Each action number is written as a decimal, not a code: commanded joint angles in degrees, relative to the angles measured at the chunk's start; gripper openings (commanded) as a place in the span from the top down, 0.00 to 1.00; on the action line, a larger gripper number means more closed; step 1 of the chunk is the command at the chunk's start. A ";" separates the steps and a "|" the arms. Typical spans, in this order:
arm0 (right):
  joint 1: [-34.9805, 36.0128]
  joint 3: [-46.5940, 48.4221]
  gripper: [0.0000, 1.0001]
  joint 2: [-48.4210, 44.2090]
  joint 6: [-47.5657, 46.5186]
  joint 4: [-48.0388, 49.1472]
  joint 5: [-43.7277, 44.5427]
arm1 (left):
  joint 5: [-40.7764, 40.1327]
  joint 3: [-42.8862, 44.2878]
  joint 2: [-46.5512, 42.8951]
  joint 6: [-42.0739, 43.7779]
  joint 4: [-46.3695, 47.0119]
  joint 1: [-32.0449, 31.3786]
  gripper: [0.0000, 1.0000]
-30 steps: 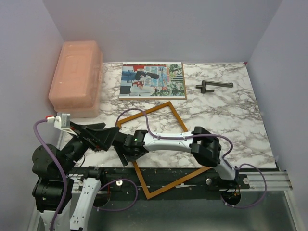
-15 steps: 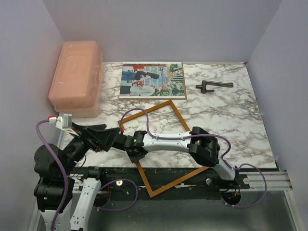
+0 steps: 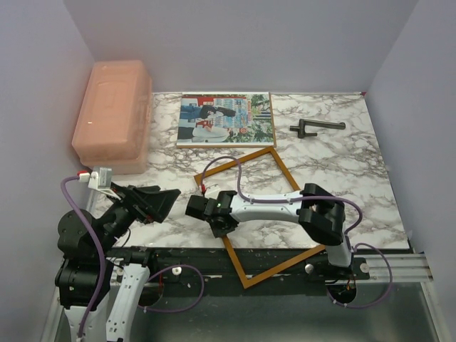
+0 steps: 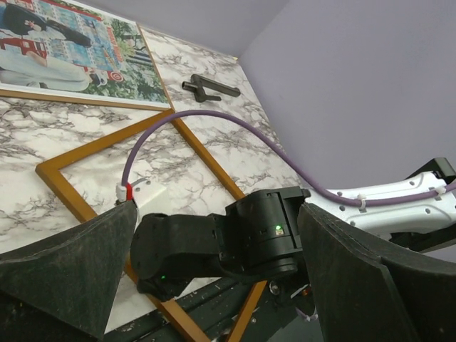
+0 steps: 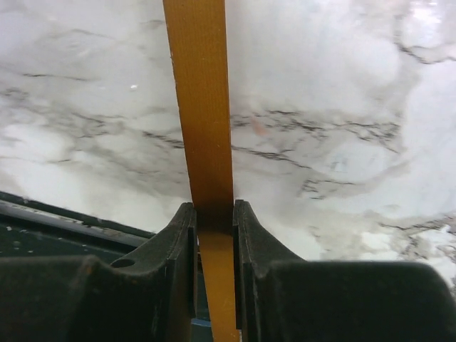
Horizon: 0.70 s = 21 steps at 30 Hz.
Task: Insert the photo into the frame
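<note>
The photo lies flat at the back of the marble table, with a thin brown strip along its right side; it also shows in the left wrist view. The orange-brown frame lies turned like a diamond, its near corner hanging over the table's front edge. My right gripper is shut on the frame's left bar; the right wrist view shows the bar pinched between both fingers. My left gripper is open and empty, left of the right gripper and well above it.
A salmon plastic box stands at the back left. A black handle-shaped tool lies at the back right, also in the left wrist view. A black rail runs along the table's front edge. Walls close three sides.
My right gripper has moved right with the frame, which has slid right on the table. The gap has widened between my two grippers. The photo has not moved.
</note>
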 commanded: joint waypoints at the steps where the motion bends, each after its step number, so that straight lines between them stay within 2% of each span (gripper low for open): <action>1: -1.72 -4.01 1.00 -4.56 4.80 -3.24 2.47 | 1.28 -1.32 -1.04 -0.95 0.55 0.31 0.01; 3: -2.09 -4.29 0.98 -4.89 4.35 -3.21 2.84 | 1.36 -1.99 -1.10 -1.26 0.77 0.32 0.01; 6: -2.14 -2.44 0.88 -4.08 2.72 -4.27 3.24 | 1.48 -2.86 -1.22 -1.74 0.91 0.29 0.01; 9: -2.06 0.56 0.55 -2.82 1.56 -5.98 4.01 | 1.44 -3.43 -1.30 -1.84 0.63 0.31 0.01; 12: -2.11 2.12 0.43 -1.97 0.47 -6.18 3.88 | 1.22 -3.89 -1.32 -1.73 -0.05 0.31 0.02; 14: -2.06 2.99 0.40 -1.28 -0.07 -6.20 3.64 | 1.12 -4.20 -1.27 -1.77 -0.47 0.32 0.02; 21: -2.00 4.00 0.42 3.14 -0.56 -6.38 3.51 | 0.51 -4.61 -1.48 -1.37 -2.35 0.32 0.01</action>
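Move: The right hand already pinches the frame's left bar about midway along, just above the table. From that grip, the frame's far left corner is about 17 cm ahead and 7 cm left. The photo lies roughly 36 cm ahead and 2 cm right, the metal handle some 33 cm ahead and 30 cm right. For the raised left hand, the left bar's gripped spot is about 5 cm ahead, 9 cm right and 34 cm below. Forward and to the right by about 2 cm each, the right hand drags the frame by its left bar, then opens its fingers, lets the bar go and rises some 2 cm, easing slightly left and sinking a little at the end, with the bar still between the open fingers. The left hand, wide open and empty, lowers nearly 3 cm and tips slightly down. ##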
